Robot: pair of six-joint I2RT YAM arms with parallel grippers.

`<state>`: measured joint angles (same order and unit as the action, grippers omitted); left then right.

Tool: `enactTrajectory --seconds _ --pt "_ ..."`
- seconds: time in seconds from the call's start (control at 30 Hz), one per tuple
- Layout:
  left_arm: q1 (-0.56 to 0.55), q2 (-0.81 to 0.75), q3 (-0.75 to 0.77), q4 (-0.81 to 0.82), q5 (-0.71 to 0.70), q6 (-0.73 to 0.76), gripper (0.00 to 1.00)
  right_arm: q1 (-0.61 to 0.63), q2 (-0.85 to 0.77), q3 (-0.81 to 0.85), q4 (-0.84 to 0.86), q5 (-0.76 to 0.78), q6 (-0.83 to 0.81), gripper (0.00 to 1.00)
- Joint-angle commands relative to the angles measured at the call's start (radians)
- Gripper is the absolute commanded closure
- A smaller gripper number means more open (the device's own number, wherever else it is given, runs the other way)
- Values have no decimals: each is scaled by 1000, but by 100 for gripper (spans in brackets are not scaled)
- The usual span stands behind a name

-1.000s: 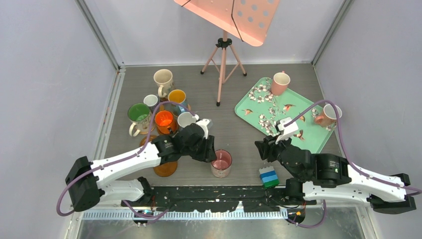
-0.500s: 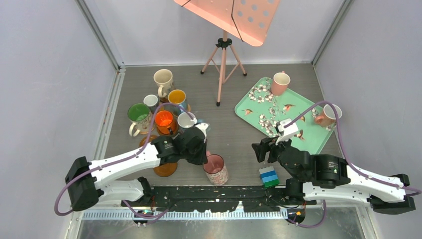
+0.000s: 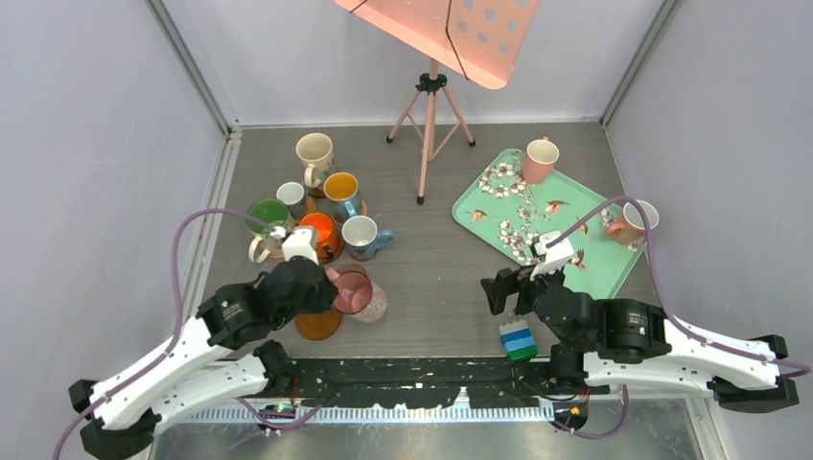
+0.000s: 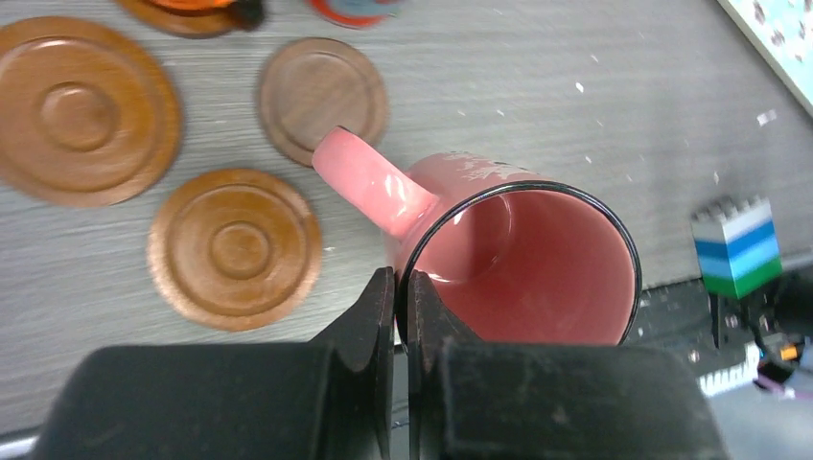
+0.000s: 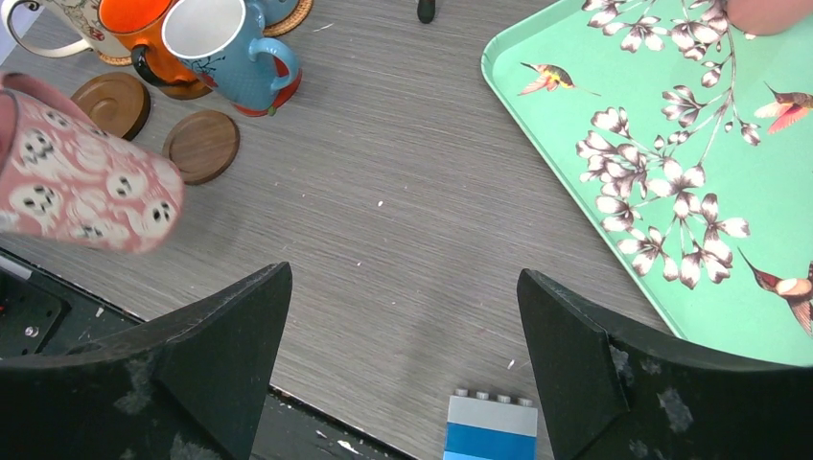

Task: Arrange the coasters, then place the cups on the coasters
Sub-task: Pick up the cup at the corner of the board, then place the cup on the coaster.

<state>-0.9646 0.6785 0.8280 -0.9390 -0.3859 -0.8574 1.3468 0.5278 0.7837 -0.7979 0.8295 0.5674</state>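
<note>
My left gripper [image 4: 403, 287] is shut on the rim of a pink cup [image 4: 518, 259], close to its handle. The cup [image 3: 360, 295] hangs tilted above the table, left of centre. Beneath it lie three bare wooden coasters: a large brown one [image 4: 81, 110], a dark one [image 4: 321, 96] and an orange-tan one [image 4: 235, 249]. Several cups [image 3: 316, 233] stand clustered at the left, some on coasters. Two pink cups [image 3: 540, 158] stand on the mint tray [image 3: 602, 259]. My right gripper [image 5: 403, 278] hovers open and empty over bare table.
A blue, white and green brick stack [image 3: 519, 340] stands near the front edge below the right gripper. A pink tripod stand [image 3: 429, 125] rises at the back centre. Metal frame rails border the table on both sides.
The left gripper closed on the pink cup's rim and carried it left, tilting it. The right gripper opened wide and drew slightly left.
</note>
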Motion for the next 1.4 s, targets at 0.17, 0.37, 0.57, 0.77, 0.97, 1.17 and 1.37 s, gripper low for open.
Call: enactTrajectory --seconds 0.17,0.37,0.57,0.77,0.97,1.17,1.37 --pt "264 -95 76 -123 -133 -94 100 2 -3 -3 6 45 29 5" --pt "329 -95 119 -311 -296 -361 100 2 -8 -3 -10 52 36 5" --pt "425 -58 140 -486 -347 -606 100 2 -14 -6 -26 57 43 5" --pt "579 -48 127 -386 -290 -569 100 1 -18 -2 -42 56 46 5" --pt "703 -3 93 -254 -231 -501 100 2 -36 -3 -69 49 67 5" --pt "740 56 43 -136 -202 -479 100 2 -58 3 -79 51 70 5" --pt "745 119 37 -124 -247 -480 100 2 -66 4 -87 59 71 5"
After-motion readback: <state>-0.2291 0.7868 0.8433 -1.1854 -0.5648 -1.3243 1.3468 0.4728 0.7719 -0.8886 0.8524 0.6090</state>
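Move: My left hand holds the pink mug by its rim. The free brown coaster I take it to lies about 16 cm left, 10 cm ahead and 14 cm below. Another empty brown coaster is some 9 cm left and 1 cm ahead, the small dark coaster about 10 cm ahead and 1 cm left; the orange mug stands 19 cm ahead and 8 cm left, the green mug 20 cm ahead, 19 cm left. From my right hand the target coaster is roughly 46 cm left, 9 cm ahead, 20 cm below. Keeping the pink mug's rim pinched, I sweep my left hand about 17 cm to the left at nearly constant height, swinging the wrist some 65 degrees counter-clockwise on the way. Once that sweep is spent, I ease forward about 4 cm and down 2 or 3 cm, bringing the mug in towards the free coaster behind the orange and green mugs, on my side of them. ##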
